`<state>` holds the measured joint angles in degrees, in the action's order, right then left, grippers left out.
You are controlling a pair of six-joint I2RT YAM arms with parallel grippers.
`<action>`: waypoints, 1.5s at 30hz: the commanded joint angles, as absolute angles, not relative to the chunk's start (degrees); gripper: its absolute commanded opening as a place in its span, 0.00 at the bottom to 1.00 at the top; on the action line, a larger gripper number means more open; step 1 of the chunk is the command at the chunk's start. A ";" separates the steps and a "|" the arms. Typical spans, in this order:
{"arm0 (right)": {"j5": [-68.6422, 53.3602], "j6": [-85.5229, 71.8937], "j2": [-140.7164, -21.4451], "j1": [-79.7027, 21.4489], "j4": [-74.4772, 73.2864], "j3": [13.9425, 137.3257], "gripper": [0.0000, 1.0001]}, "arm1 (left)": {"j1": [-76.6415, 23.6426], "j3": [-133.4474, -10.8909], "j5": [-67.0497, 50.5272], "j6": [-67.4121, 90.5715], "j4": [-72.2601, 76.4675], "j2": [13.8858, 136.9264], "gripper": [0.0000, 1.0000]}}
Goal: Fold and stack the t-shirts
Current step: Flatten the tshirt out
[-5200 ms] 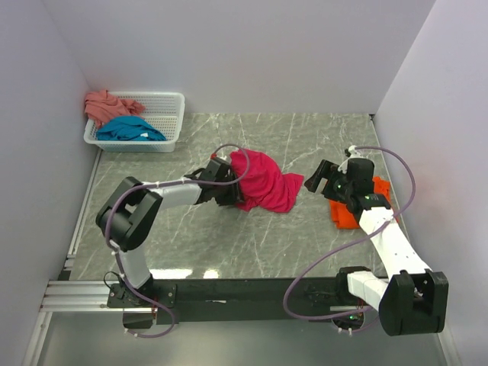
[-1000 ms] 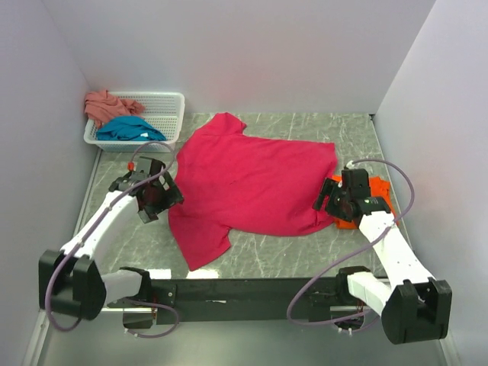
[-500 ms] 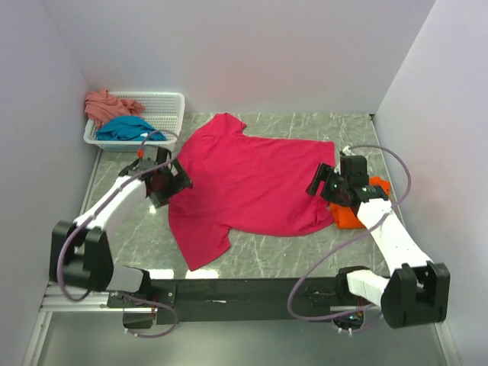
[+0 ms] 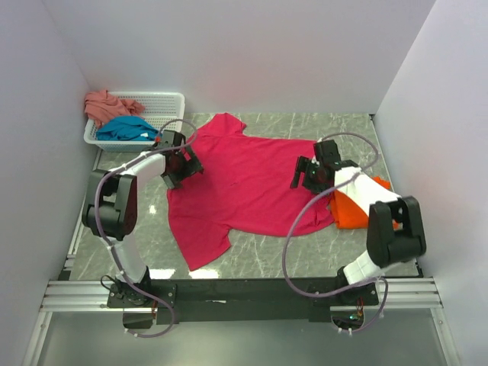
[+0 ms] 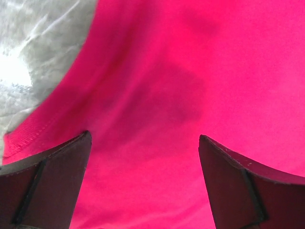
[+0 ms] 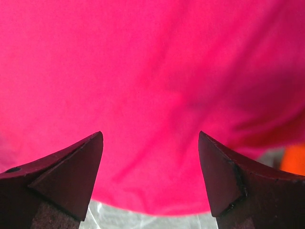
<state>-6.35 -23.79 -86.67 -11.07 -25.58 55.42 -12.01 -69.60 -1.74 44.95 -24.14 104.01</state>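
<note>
The magenta-red t-shirt (image 4: 248, 187) lies spread flat on the table's middle. Over its left edge, close to the basket, hovers my left gripper (image 4: 183, 164), open; the left wrist view shows only shirt cloth (image 5: 190, 71) between the parted fingers (image 5: 47, 181). My right gripper (image 4: 305, 174) is open above the shirt's right part, with cloth under its gap. A folded bright orange t-shirt (image 4: 354, 210) sits at the right, partly under the right arm. The teal t-shirt (image 4: 126, 130) and the salmon-pink one (image 4: 103, 103) lie bunched in the basket.
The white mesh basket (image 4: 174, 114) stands at the far left corner against the wall. Grey marble table (image 4: 290, 252) shows in front of the shirt. Walls close in on the left, back and right. Purple cables loop from both arms.
Both open grippers have swung away from the near side and inward onto the spread shirt, the left toward the basket, the right leftward off the orange shirt. Five seconds ago the shirt was bunched.
</note>
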 commanded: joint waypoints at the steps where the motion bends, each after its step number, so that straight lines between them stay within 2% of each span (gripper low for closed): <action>1: -4.48 -24.08 -91.82 -11.86 -24.17 60.28 0.87 | -11.52 -70.06 1.65 43.94 -24.70 104.68 0.99; 6: -3.87 -23.91 -97.55 -13.71 -26.01 65.03 0.86 | -9.93 -66.28 7.11 46.22 -28.64 103.01 0.99; 13: -1.93 -23.82 -97.91 -14.24 -25.93 68.20 0.86 | -7.30 -58.28 15.45 50.97 -34.45 95.28 0.99; 20: -1.50 -23.11 -102.47 -14.06 -26.98 75.66 0.87 | -7.21 -59.76 8.19 47.47 -30.59 92.02 0.99; 32: -3.33 -18.98 -123.73 -9.67 -35.85 101.32 0.87 | -13.09 -69.95 8.70 44.65 -29.80 91.31 0.99; 39: -4.40 -18.99 -131.30 -8.53 -40.95 111.16 0.87 | -14.24 -85.39 7.38 42.01 -29.53 105.26 0.99; 45: -0.97 -18.28 -133.94 -6.95 -46.05 113.99 0.87 | -14.50 -97.54 6.94 39.29 -29.62 116.53 0.99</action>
<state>-3.33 -19.53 -133.12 -8.08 -41.58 111.63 -14.17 -91.39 7.40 42.02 -29.76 112.73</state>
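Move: The t-shirt lies spread under both my hands. From my left hand, its left edge is about 6 cm left, level fore and aft, 4 cm below; its far-left sleeve some 23 cm ahead and 11 cm right, and the basket's middle roughly 25 cm ahead and 22 cm left. My right hand has the shirt's far-right corner about 20 cm ahead, 5 cm right, 5 cm below, and the orange shirt 8 cm back and 19 cm right. With fingers open, I sink my left hand and sweep it left and back, about 8 cm each way, drawing the cloth outward, then lift and swing it forward and right towards the far-left sleeve, sinking again last. My open right hand goes some 18 cm forward, dipping, rising slightly, then lowering beside the far-right corner. ##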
